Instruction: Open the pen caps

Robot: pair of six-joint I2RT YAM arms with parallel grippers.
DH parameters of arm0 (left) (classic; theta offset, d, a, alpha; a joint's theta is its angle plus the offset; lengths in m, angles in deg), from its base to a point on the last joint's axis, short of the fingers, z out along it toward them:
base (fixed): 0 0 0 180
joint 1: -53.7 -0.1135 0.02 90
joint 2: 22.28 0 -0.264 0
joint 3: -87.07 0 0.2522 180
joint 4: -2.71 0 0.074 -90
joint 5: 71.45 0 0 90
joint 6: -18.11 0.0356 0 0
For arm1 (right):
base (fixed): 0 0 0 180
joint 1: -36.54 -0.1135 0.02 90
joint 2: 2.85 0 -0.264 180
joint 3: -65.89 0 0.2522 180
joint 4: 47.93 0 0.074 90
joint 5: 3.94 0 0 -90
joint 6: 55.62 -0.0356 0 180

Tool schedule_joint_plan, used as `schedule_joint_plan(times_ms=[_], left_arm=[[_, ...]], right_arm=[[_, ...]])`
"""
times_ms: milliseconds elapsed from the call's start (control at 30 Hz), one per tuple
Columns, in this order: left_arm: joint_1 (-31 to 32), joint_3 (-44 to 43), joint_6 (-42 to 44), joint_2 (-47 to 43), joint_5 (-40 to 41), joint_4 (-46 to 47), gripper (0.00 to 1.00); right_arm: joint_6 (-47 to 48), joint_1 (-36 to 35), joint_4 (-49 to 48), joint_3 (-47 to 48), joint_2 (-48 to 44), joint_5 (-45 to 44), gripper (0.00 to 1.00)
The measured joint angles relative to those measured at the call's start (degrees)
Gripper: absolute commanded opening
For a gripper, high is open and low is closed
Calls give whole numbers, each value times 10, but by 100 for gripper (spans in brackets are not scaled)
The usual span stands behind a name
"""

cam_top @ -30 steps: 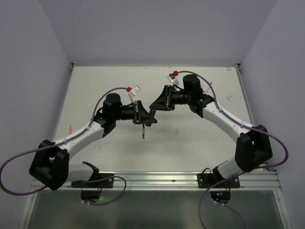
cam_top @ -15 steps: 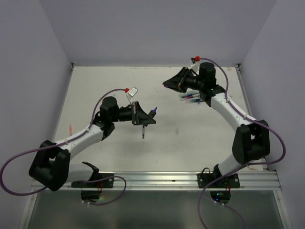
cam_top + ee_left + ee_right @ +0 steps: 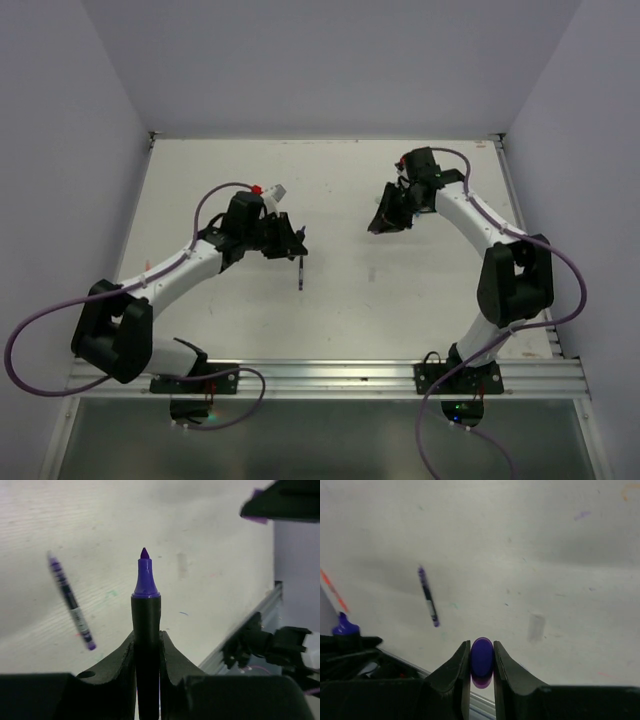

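My left gripper [image 3: 296, 244] [image 3: 146, 639] is shut on a purple pen [image 3: 146, 580] with a dark body. The pen's purple tip is bare and points away from the wrist, above the table. My right gripper [image 3: 381, 223] [image 3: 482, 655] is shut on a short purple pen cap [image 3: 482, 661], seen end-on between the fingers. The two grippers are apart, left and right of the table's middle. A second purple pen [image 3: 300, 275] [image 3: 71, 601] [image 3: 428, 602] lies loose on the white table [image 3: 330, 330], just in front of my left gripper. Other pens are mostly hidden.
A metal rail [image 3: 330, 375] runs along the table's near edge. Pale walls close in the left, back and right sides. A thin red-orange streak [image 3: 148, 270] [image 3: 332, 590] lies near the left edge. Faint ink marks dot the table.
A second ago both grippers met at the table's middle. The right gripper pulled away up and right with the cap, then dropped lower. The left gripper turned, holding the bare-tipped pen.
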Motion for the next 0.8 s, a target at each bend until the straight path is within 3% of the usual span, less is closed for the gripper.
schedule_joint_plan(times_ms=[200, 400, 800], left_arm=[[2, 44, 38, 11, 131, -49, 0], [3, 51, 60, 63, 233, -67, 0], [18, 31, 52, 118, 265, -52, 0]], right_arm=[[62, 0, 86, -72, 0, -34, 0], [86, 0, 109, -88, -10, -53, 0], [94, 0, 111, -91, -17, -64, 0]])
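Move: The left hand, with the uncapped marker, is bound for bare table about 7 cm to its left, level with it and 14 cm below; the uncapped slim pen lies almost straight under this hand, some 3 cm ahead, 1 cm left and 13 cm down. The right hand, holding the purple cap, has a small clear piece on the table about 4 cm back of it, neither left nor right, 14 cm below; the slim pen is 19 cm to its left and 3 cm back. The left hand swings down about 12 cm and 8 cm left, off the line of the slim pen, its fingers tipping some 30 degrees to point more steeply down, then creeps a centimetre back to the right just over the table, still gripping the uncapped marker roughly parallel to the pen. Meanwhile the right hand draws back about 7 cm, down 6 and right 4 to 5, tilting its fingers steeper as well, then hangs still above the table near the clear piece, its fingers still shut on the cap. ##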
